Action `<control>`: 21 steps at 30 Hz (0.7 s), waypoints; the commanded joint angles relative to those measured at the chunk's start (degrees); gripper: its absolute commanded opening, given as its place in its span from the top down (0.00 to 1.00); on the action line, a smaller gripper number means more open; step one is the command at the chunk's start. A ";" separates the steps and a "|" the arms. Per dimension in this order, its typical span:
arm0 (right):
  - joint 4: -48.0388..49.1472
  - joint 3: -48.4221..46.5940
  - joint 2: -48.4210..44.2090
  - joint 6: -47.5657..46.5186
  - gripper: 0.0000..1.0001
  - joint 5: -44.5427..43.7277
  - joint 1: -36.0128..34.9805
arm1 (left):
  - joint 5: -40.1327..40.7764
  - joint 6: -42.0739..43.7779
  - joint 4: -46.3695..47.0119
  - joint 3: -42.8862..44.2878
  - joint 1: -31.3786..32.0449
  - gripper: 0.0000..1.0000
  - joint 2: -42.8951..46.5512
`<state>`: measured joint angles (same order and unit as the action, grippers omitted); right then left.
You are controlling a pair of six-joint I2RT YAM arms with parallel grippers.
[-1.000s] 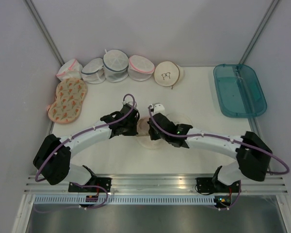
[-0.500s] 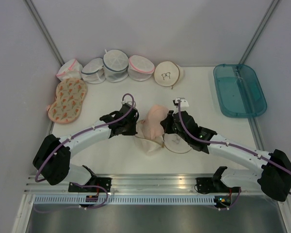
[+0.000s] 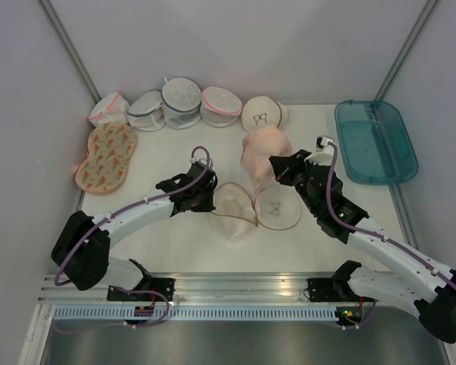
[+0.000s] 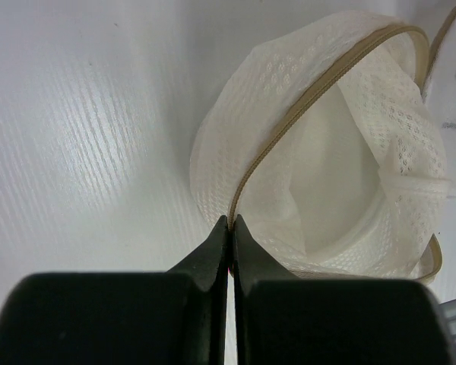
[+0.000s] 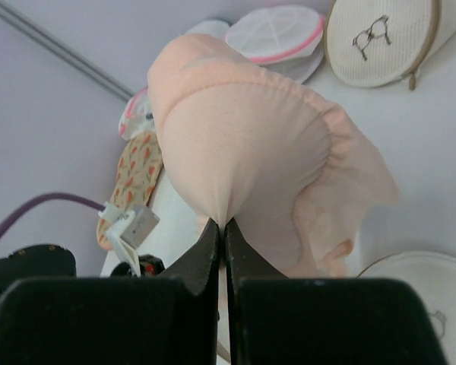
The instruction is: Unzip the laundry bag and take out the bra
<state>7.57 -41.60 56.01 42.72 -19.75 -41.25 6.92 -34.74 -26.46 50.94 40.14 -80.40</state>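
Note:
The laundry bag (image 3: 235, 217) lies unzipped on the table's middle, its two cream halves spread side by side, the right one showing the black outline. In the left wrist view the laundry bag (image 4: 327, 152) has nothing inside. My left gripper (image 3: 212, 201) (image 4: 230, 222) is shut on its tan zip rim at the left edge. The pale peach bra (image 3: 258, 152) (image 5: 251, 152) hangs in the air behind and right of the bag. My right gripper (image 3: 276, 166) (image 5: 222, 224) is shut on a fold of its fabric.
Along the back edge stand several white mesh bags (image 3: 182, 103) and a second cream round bag (image 3: 262, 115). A flat orange-patterned bag (image 3: 106, 156) lies at the left. A teal tray (image 3: 374, 141) sits at the back right.
My right gripper has lifted the bra out of the bag and carried it back and to the right. The left gripper has stayed on the zip rim.

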 commanded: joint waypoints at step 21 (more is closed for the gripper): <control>-12.85 -24.05 10.60 -5.72 1.00 -21.21 36.05 | -0.06 -0.42 -1.58 1.27 -0.59 0.98 3.76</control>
<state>-3.92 -62.98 64.25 38.26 -38.94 -9.56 6.90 -34.72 -27.29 50.89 40.01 -78.50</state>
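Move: Up and to the right of the right hand, which already holds the bra in the air, the teal bin's middle lies about 24 cm ahead, 37 cm to the right and 23 cm below. The open laundry bag lies some 11 cm left of that hand and about level with it, its flipped-back lid 2 cm ahead and 3 cm right, both roughly 25 cm below. From the left hand, the bin is about 29 cm ahead and 55 cm right, slightly lower. Swinging the pinched bra away from the laundry bag, the right hand travels fast, some 25 cm to the right, with about 8 cm forward and 8 cm net upward, towards the bin. The climb gives way to a slight sinking near the end, and the hand turns about 50 degrees clockwise, fingers still shut. The left hand stays put, still pinching the bag's zipped rim. ##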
